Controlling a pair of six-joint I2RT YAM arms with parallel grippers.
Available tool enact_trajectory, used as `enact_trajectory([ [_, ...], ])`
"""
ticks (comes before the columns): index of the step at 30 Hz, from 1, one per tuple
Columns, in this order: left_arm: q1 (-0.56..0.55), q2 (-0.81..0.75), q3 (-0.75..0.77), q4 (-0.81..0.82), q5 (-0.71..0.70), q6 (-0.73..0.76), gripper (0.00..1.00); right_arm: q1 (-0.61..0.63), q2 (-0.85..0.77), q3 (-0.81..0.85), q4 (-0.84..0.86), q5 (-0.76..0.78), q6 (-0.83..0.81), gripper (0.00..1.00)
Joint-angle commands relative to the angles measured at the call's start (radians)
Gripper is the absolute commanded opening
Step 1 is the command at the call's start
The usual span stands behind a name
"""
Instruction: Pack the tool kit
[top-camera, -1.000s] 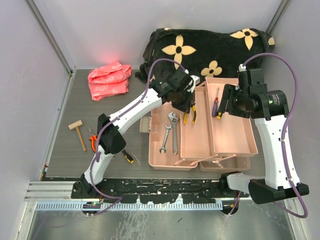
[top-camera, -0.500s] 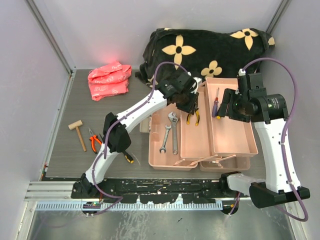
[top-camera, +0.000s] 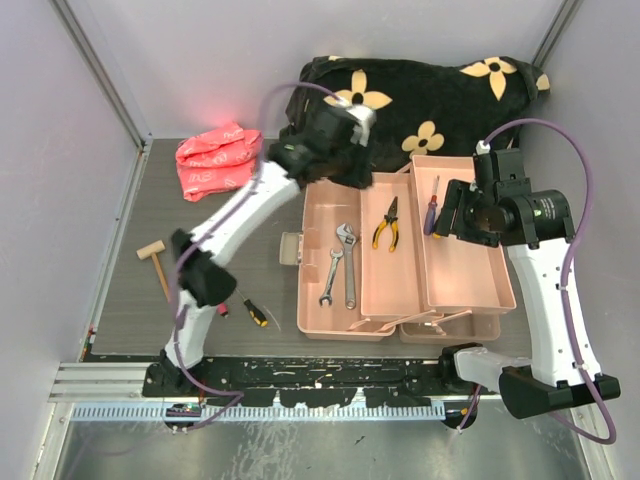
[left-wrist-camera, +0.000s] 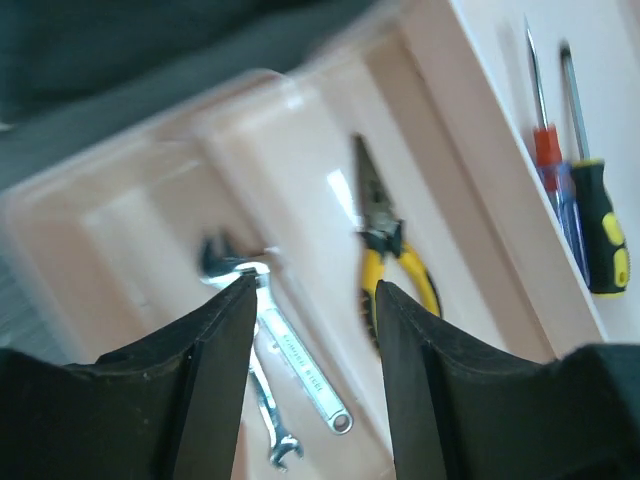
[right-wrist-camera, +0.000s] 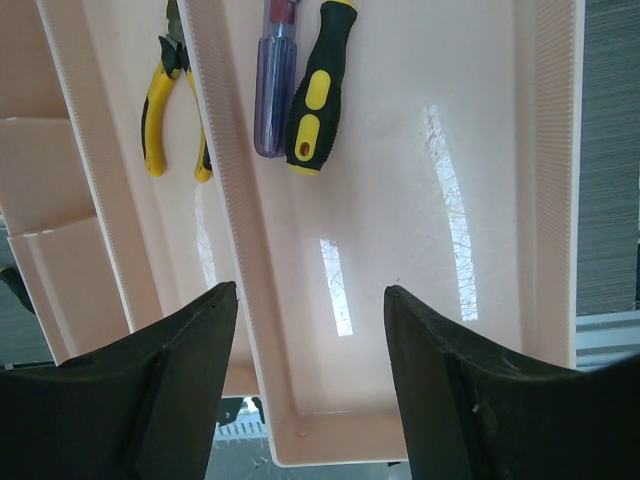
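The salmon-pink toolbox (top-camera: 455, 285) lies open with its trays spread. Two silver wrenches (top-camera: 342, 265) rest in the left tray, and both wrenches show below my left fingers. Yellow-handled pliers (top-camera: 386, 223) lie loose in the middle tray. Two screwdrivers (top-camera: 432, 212) sit in the right tray (right-wrist-camera: 420, 250). My left gripper (left-wrist-camera: 315, 283) hangs open and empty above the box's back left corner, with the pliers (left-wrist-camera: 385, 255) beneath it. My right gripper (right-wrist-camera: 308, 288) is open and empty over the right tray, near the screwdrivers (right-wrist-camera: 315, 85).
A wooden mallet (top-camera: 155, 265) and a black-and-yellow screwdriver (top-camera: 255, 313) lie on the table left of the box. A bright pink bag (top-camera: 218, 160) sits at the back left. Black fabric with yellow flowers (top-camera: 420, 90) lies behind the box. Walls close in on both sides.
My left gripper opened and let go of the yellow-handled pliers, which now lie in the middle tray. It then rose and pulled back to the left. The right arm hardly moved.
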Motion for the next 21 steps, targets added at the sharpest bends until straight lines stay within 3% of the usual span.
enact_trajectory([
  [1, 0.226, -0.353, -0.127, 0.042, -0.108, -0.113, 0.52, -0.003, -0.014, -0.011, 0.055, 0.002, -0.007, 0.66],
  [6, 0.495, -0.588, -0.666, -0.053, 0.039, -0.391, 0.52, -0.002, 0.008, -0.004, 0.076, -0.002, -0.013, 0.68],
  [11, 0.553, -0.77, -1.138, -0.041, 0.104, -0.471, 0.5, -0.004, 0.031, 0.013, 0.075, 0.003, -0.028, 0.68],
  [21, 0.554, -0.925, -1.517, 0.077, 0.191, -0.626, 0.56, -0.003, 0.035, 0.029, 0.059, 0.001, -0.028, 0.69],
])
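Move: From the empty left hand, the yellow-black screwdriver on the table lies about 28 cm to the left, 20 cm back and 25 cm below. The pink-handled screwdriver is some 10 cm further left of it and 4 cm farther out; the box latch stands about 10 cm to its right and 14 cm farther out. The yellow pliers lie 4 cm back, 5 cm right and 9 cm below the hand. From the right hand the screwdriver is about 46 cm left, 5 cm back, 30 below. Swinging fast to its left by about 30 cm, the left hand first arcs up and slightly forward away from the pliers in the tray, then, once out over the table, draws back and sinks steeply towards the yellow-black screwdriver. Meanwhile the wrist turns counter-clockwise by some 50 degrees and tips the fingers nearly straight down; they stay about half open and hold nothing. ##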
